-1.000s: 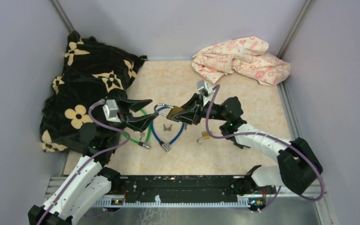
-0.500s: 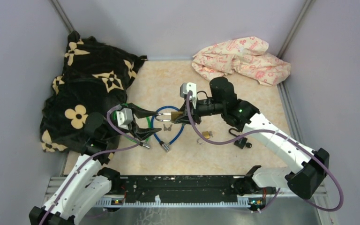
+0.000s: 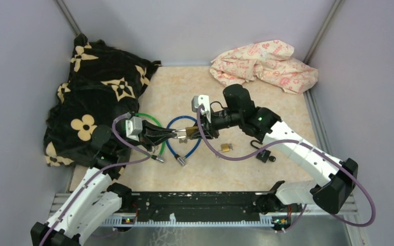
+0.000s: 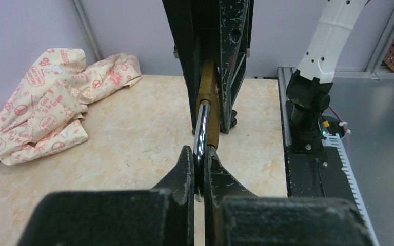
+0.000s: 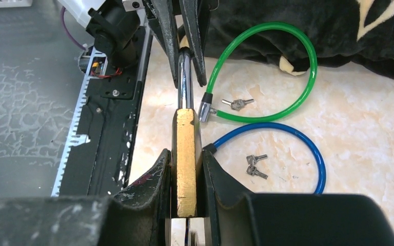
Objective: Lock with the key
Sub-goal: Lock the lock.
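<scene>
A brass padlock point(image 5: 185, 148) hangs above the table, its body clamped flat between the fingers of my right gripper point(image 5: 185, 156). Its steel shackle point(image 4: 201, 125) points toward my left gripper point(image 4: 199, 151), which is shut on the shackle's loop. From above, both grippers meet over the padlock point(image 3: 190, 131), left gripper point(image 3: 177, 134) on one side, right gripper point(image 3: 201, 130) on the other. One set of keys point(image 5: 254, 165) lies on the table inside the blue cable loop, another set point(image 5: 238, 104) beside the green cable's end. Neither gripper holds a key.
A green cable lock point(image 3: 156, 125) and a blue cable lock point(image 3: 197, 146) lie under the grippers. A small brass padlock point(image 3: 226, 147) and a black lock point(image 3: 264, 156) sit to the right. Black flowered cloth point(image 3: 97, 87) fills the left, pink printed cloth point(image 3: 261, 64) the back right.
My left gripper went from open to shut on the shackle. The right arm swung round and turned the padlock, keeping it near the left gripper.
</scene>
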Tool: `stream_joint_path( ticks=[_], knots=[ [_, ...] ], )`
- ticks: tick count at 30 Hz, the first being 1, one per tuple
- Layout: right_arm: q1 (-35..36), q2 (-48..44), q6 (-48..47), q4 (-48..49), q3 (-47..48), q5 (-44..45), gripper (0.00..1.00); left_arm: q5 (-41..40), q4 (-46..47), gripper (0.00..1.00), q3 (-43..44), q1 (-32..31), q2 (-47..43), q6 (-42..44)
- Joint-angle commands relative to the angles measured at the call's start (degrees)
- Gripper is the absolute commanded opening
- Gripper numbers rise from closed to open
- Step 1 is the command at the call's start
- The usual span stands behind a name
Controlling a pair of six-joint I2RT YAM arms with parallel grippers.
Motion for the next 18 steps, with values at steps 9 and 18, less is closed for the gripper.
stream_joint_path(
  ticks=[9,18],
  knots=[
    [-7.7,-5.1,23.1,37.5,-12.6,-9.0,0.97,-9.4,13.4,0.0,-0.9,-0.8,-3.9,-10.7],
    [-8.5,-3.2,42.0,64.4,-22.6,-10.6,0.95,-9.7,16.4,0.0,-2.1,-0.7,-4.4,-13.0]
  ],
)
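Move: The left fingers already pinch the padlock's shackle, with its brass body about 5 cm to their right and 1 cm ahead. The right fingers grip that body, its middle about 2 cm left of their hand point and level ahead. Some 27 cm below the right hand, the loose keys lie 7 cm left and 4 cm back, the small padlock 11 cm right and 7 cm back. Right fingers open wide off the padlock body, easing about 3 cm forward; left, still pinching its shackle, rises 2. ##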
